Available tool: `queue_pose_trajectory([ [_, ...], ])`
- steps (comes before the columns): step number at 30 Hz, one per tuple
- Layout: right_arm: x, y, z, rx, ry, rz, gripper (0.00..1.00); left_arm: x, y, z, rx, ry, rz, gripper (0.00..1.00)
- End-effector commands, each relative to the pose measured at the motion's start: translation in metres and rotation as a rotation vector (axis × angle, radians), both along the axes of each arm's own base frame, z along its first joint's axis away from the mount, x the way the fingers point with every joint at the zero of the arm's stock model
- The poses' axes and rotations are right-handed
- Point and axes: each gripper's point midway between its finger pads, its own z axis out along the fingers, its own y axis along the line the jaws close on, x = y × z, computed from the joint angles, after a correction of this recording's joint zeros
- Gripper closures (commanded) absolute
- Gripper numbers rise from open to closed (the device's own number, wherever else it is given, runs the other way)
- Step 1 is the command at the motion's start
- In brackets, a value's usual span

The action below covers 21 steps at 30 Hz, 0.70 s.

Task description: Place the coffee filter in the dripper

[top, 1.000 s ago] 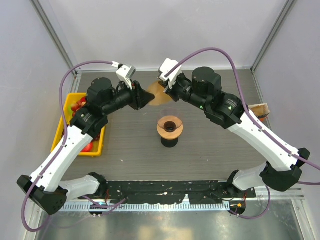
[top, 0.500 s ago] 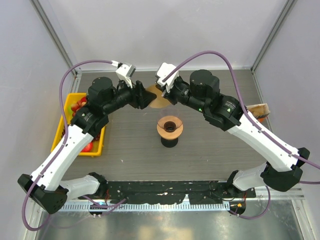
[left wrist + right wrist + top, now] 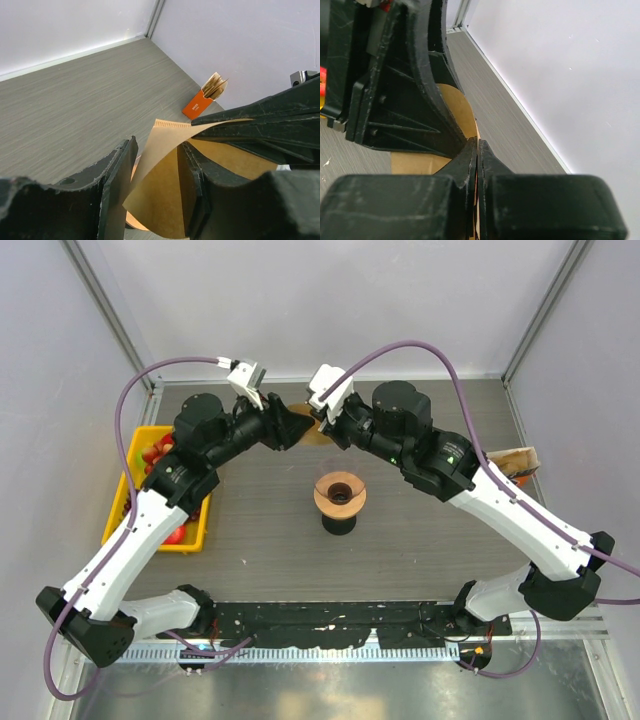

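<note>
The tan coffee filter (image 3: 313, 431) hangs in the air behind the dripper (image 3: 340, 492), pinched by the right arm only. My right gripper (image 3: 477, 142) is shut on the filter's edge (image 3: 454, 99). My left gripper (image 3: 159, 149) stands open. One layer of the filter (image 3: 160, 200) curls between its fingers, and the right finger (image 3: 192, 175) sits inside the paper's fold. The orange-brown dripper stands on a black base at the table's middle, with nothing in it. From above, the two grippers (image 3: 296, 426) (image 3: 326, 424) meet tip to tip over the filter.
A yellow bin (image 3: 129, 502) with red things stands at the left edge. An orange box of spare filters (image 3: 517, 459) (image 3: 202, 103) leans by the right wall. Grey walls close the back and both sides.
My left jaws have opened from nearly shut and now straddle the paper. Both grippers shifted slightly, and the filter shows less from above.
</note>
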Motion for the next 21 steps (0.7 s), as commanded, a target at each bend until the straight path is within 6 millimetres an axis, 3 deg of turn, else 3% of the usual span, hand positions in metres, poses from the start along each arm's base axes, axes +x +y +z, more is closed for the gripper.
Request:
queue_pose_trajectory([
  [1, 0.005, -0.005, 0.029, 0.096, -0.032, -0.056, 0.95, 0.000, 0.003, 0.019, -0.061, -0.053, 0.028, 0.54],
  [4, 0.003, -0.004, 0.032, 0.113, -0.031, -0.049, 0.95, 0.002, 0.003, 0.014, -0.053, -0.041, 0.039, 0.58],
  [11, 0.003, -0.003, 0.034, 0.124, -0.034, -0.046, 0.95, 0.002, 0.002, 0.019, -0.074, -0.029, 0.039, 0.97],
  [13, 0.006, -0.004, 0.035, 0.130, -0.037, -0.066, 0.95, 0.003, 0.002, 0.020, -0.092, -0.014, 0.053, 1.00],
  [15, 0.010, -0.008, 0.041, 0.157, -0.036, -0.097, 0.78, 0.008, 0.005, 0.021, -0.126, 0.031, 0.094, 1.00],
  [16, 0.012, -0.009, 0.043, 0.167, -0.033, -0.118, 0.63, 0.011, 0.007, 0.023, -0.134, 0.043, 0.120, 1.00],
  [18, 0.017, -0.014, 0.049, 0.204, -0.031, -0.164, 0.47, 0.020, 0.013, 0.036, -0.166, 0.047, 0.179, 1.00],
  [21, 0.025, -0.028, 0.064, 0.278, -0.033, -0.247, 0.41, 0.030, 0.020, 0.053, -0.210, 0.033, 0.245, 1.00],
])
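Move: The coffee filter hangs between the two hands: its middle lies about 3 cm to the right of the left hand and a centimetre ahead, near its height, with one edge between the half-open fingers. From the right hand, whose fingers are shut on it, it is some 2 cm to the left and 2 ahead. The dripper stands roughly 5 cm ahead, 8 right and 30 below the left hand; about 6 ahead, 3 right and 33 below the right. The filter is handed across: the left fingers shut from half open and pinch its near edge while that hand almost stands still, then the right fingers spread to about half open around the paper and let go. Both hands finish by easing forward, about 1.5 cm, the right also rising a centimetre; the wrists turn a little, left counter-clockwise, right clockwise. ##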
